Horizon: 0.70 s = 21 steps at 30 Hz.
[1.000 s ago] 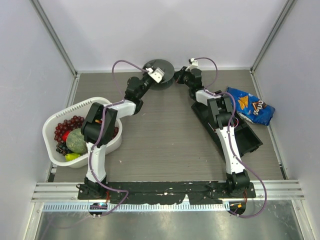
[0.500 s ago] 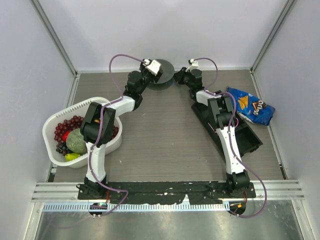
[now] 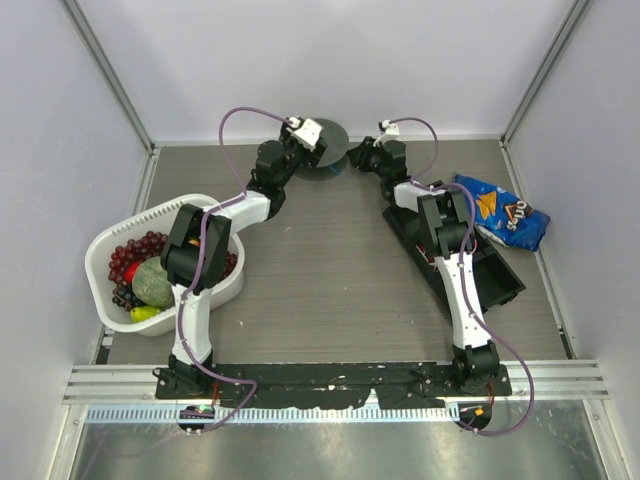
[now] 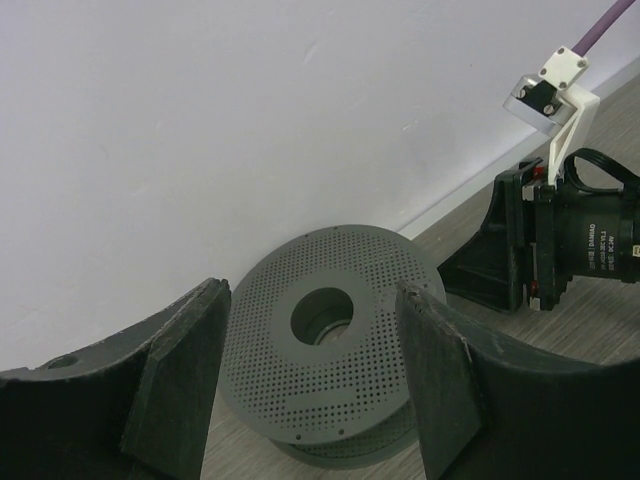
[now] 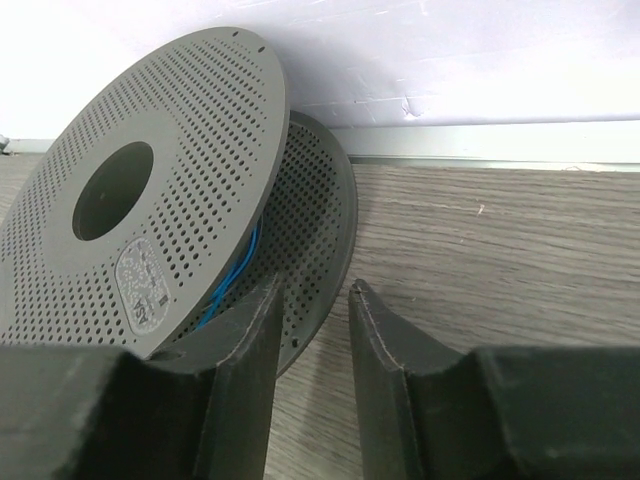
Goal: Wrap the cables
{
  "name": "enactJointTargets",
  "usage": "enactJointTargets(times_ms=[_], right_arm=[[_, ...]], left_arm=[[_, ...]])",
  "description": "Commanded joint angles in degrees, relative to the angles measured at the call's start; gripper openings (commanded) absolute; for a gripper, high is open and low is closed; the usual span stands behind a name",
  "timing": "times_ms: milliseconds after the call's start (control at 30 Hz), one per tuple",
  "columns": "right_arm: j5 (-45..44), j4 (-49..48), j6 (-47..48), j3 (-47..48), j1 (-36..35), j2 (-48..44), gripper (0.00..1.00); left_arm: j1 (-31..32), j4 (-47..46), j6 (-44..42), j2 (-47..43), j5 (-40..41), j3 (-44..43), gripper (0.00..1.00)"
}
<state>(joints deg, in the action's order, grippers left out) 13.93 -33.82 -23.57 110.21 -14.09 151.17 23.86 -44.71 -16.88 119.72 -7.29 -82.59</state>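
Note:
A grey perforated spool lies on the table at the back wall. Thin blue cable is wound between its two flanges; a loose strand shows at the lower flange. My left gripper hovers over the spool's left side, open wide. In the left wrist view the spool shows between the open left gripper's fingers and beyond them. My right gripper is at the spool's right edge. It is open by a narrow gap, with the lower flange's rim showing in that gap.
A white basket of grapes and other fruit stands at the left. A blue chips bag lies at the right, beside a black tray under the right arm. The white back wall is directly behind the spool.
My left gripper has moved only a little. The right gripper has hardly moved.

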Motion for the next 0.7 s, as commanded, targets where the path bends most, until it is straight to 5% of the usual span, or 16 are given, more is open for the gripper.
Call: enactJointTargets(times_ms=[0, 167, 333, 667], right_arm=[[-1.5, -3.3, 2.1, -1.8, 0.2, -7.6, 0.43], [-2.3, -1.4, 4.9, -3.9, 0.9, -12.0, 0.65], [-4.2, 2.4, 8.6, -6.1, 2.7, -18.9, 0.73], [-3.8, 10.8, 19.0, -15.1, 6.8, -36.7, 0.80]], left_arm=[[-0.4, 1.3, 1.2, -4.1, -0.1, -2.5, 0.71], [-0.4, 6.7, 1.6, -7.7, -0.7, -3.0, 0.81], [-0.4, 18.5, 2.3, -12.4, -0.9, -5.2, 1.00], [-1.1, 72.1, 9.2, -15.8, -3.2, -27.2, 1.00]])
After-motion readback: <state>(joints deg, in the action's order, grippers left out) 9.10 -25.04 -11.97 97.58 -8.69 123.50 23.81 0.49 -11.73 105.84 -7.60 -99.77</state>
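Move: Beside the right fingertips, the spool wound with blue cable lies by the far wall, its middle about 8 cm left and 2 cm ahead, a centimetre or so lower; the loose cable end is some 4 cm left and 2 cm back. The red cable in the black organiser is roughly 31 cm back and 26 cm right. From the left hand, the spool is about 12 cm ahead, 4 cm right and 19 cm below. Leaving the spool's near-right rim, the right hand shoots up about 18 cm, swinging to its right and ending slightly farther back, while its part-open fingers spread wide. The already clear left hand opens fully too, rises roughly 10 cm and draws back half as far, its fingers tipping down some 15 degrees. ##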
